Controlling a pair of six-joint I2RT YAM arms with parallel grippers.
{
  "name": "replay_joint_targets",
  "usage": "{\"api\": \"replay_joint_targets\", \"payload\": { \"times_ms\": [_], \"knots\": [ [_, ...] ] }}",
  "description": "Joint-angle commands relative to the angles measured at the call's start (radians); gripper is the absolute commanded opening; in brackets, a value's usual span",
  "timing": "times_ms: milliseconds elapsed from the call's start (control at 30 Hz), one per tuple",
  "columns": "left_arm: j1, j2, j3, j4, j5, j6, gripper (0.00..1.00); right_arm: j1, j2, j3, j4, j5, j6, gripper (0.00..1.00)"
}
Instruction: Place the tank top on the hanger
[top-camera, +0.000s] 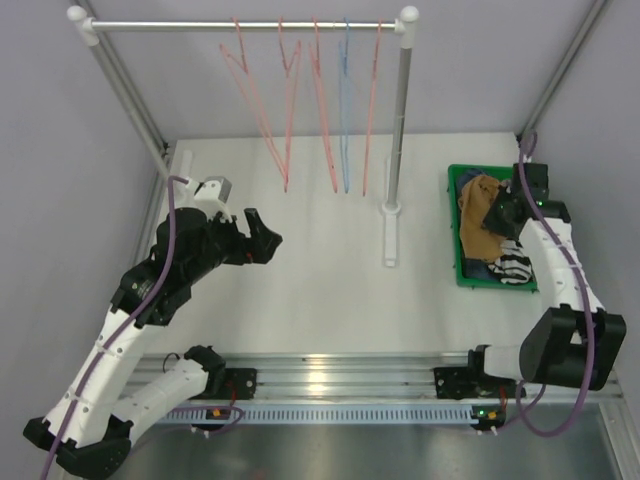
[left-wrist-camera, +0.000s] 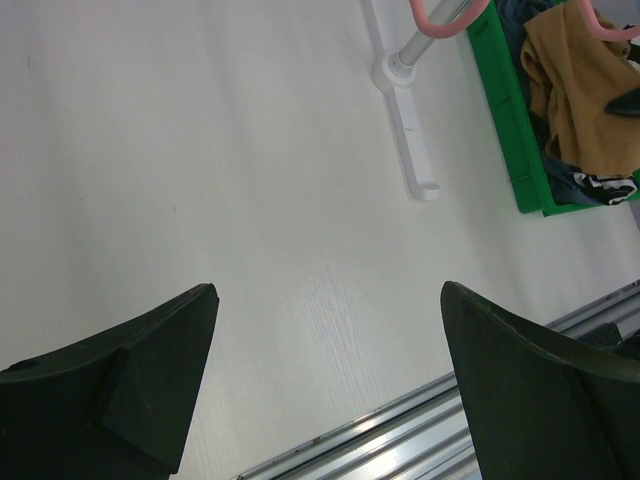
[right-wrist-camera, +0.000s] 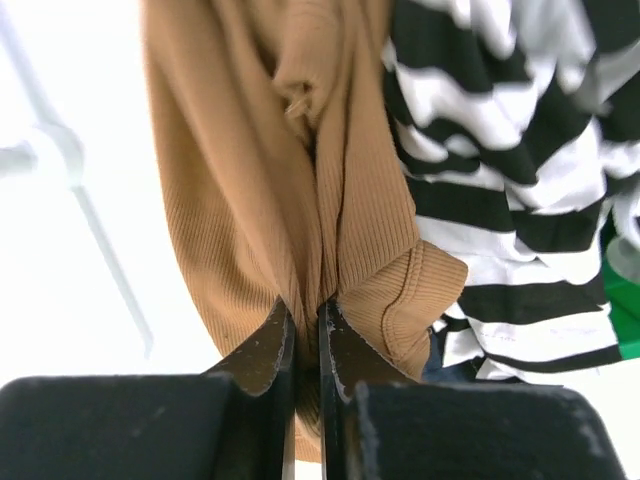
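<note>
The tan tank top (top-camera: 478, 218) hangs from my right gripper over a green bin (top-camera: 455, 245) at the right of the table. My right gripper (right-wrist-camera: 305, 308) is up above the bin, shut on a fold of the tank top (right-wrist-camera: 250, 170); ribbed fabric is pinched between its jaws. Several salmon-pink wire hangers (top-camera: 288, 120) hang from the rail at the back. My left gripper (top-camera: 265, 238) hovers over the left middle of the table, wide open with nothing between its fingers (left-wrist-camera: 170, 350). From there the tank top (left-wrist-camera: 585, 90) shows far off, held above the bin (left-wrist-camera: 505, 110).
A black-and-white striped garment (top-camera: 513, 268) and a dark blue one lie in the bin below the tank top. A light blue hanger (top-camera: 345, 110) hangs among the pink ones. The rack's right post (top-camera: 402, 110) and foot (top-camera: 390, 240) stand left of the bin.
</note>
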Motion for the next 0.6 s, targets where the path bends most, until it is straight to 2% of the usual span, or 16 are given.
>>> {"api": "replay_joint_targets", "payload": {
  "times_ms": [0, 333, 467, 567],
  "knots": [
    [-0.004, -0.001, 0.025, -0.003, -0.001, 0.016, 0.98, 0.002, -0.087, 0.181, -0.058, -0.058, -0.004, 0.00],
    [-0.004, -0.001, 0.059, -0.001, -0.001, 0.015, 0.98, 0.065, -0.133, 0.578, -0.204, -0.188, -0.028, 0.00],
    [-0.004, -0.007, 0.065, 0.002, -0.001, 0.010, 0.98, 0.109, -0.138, 0.666, -0.253, -0.225, -0.014, 0.00],
    [-0.004, -0.014, 0.070, 0.005, -0.031, 0.004, 0.98, 0.239, -0.164, 0.653, -0.253, -0.218, 0.022, 0.00]
  ]
}}
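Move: The right hand already has the brown tank top pinched, low over the green bin. Bin centre is about 5 cm right, 6 cm ahead, 8 cm below; the striped shirt lies roughly 9 cm right, 4 cm ahead, 6 cm below. The nearest red hanger is about 31 cm left, 10 cm ahead, 30 cm higher; the rack post's foot is 23 cm left, 13 cm ahead, 10 cm down. From the left hand that hanger is some 20 cm ahead, 24 cm right, 15 cm up. Keeping its shut pinch on the tank top, the right hand hauls the cloth fast and nearly straight up out of the bin, some 26 cm, then swings about 8 cm left towards the hangers, most of that in the upper half of the lift. The wrist tips the fingers up around 30 degrees towards level while turning somewhat counter-clockwise. ##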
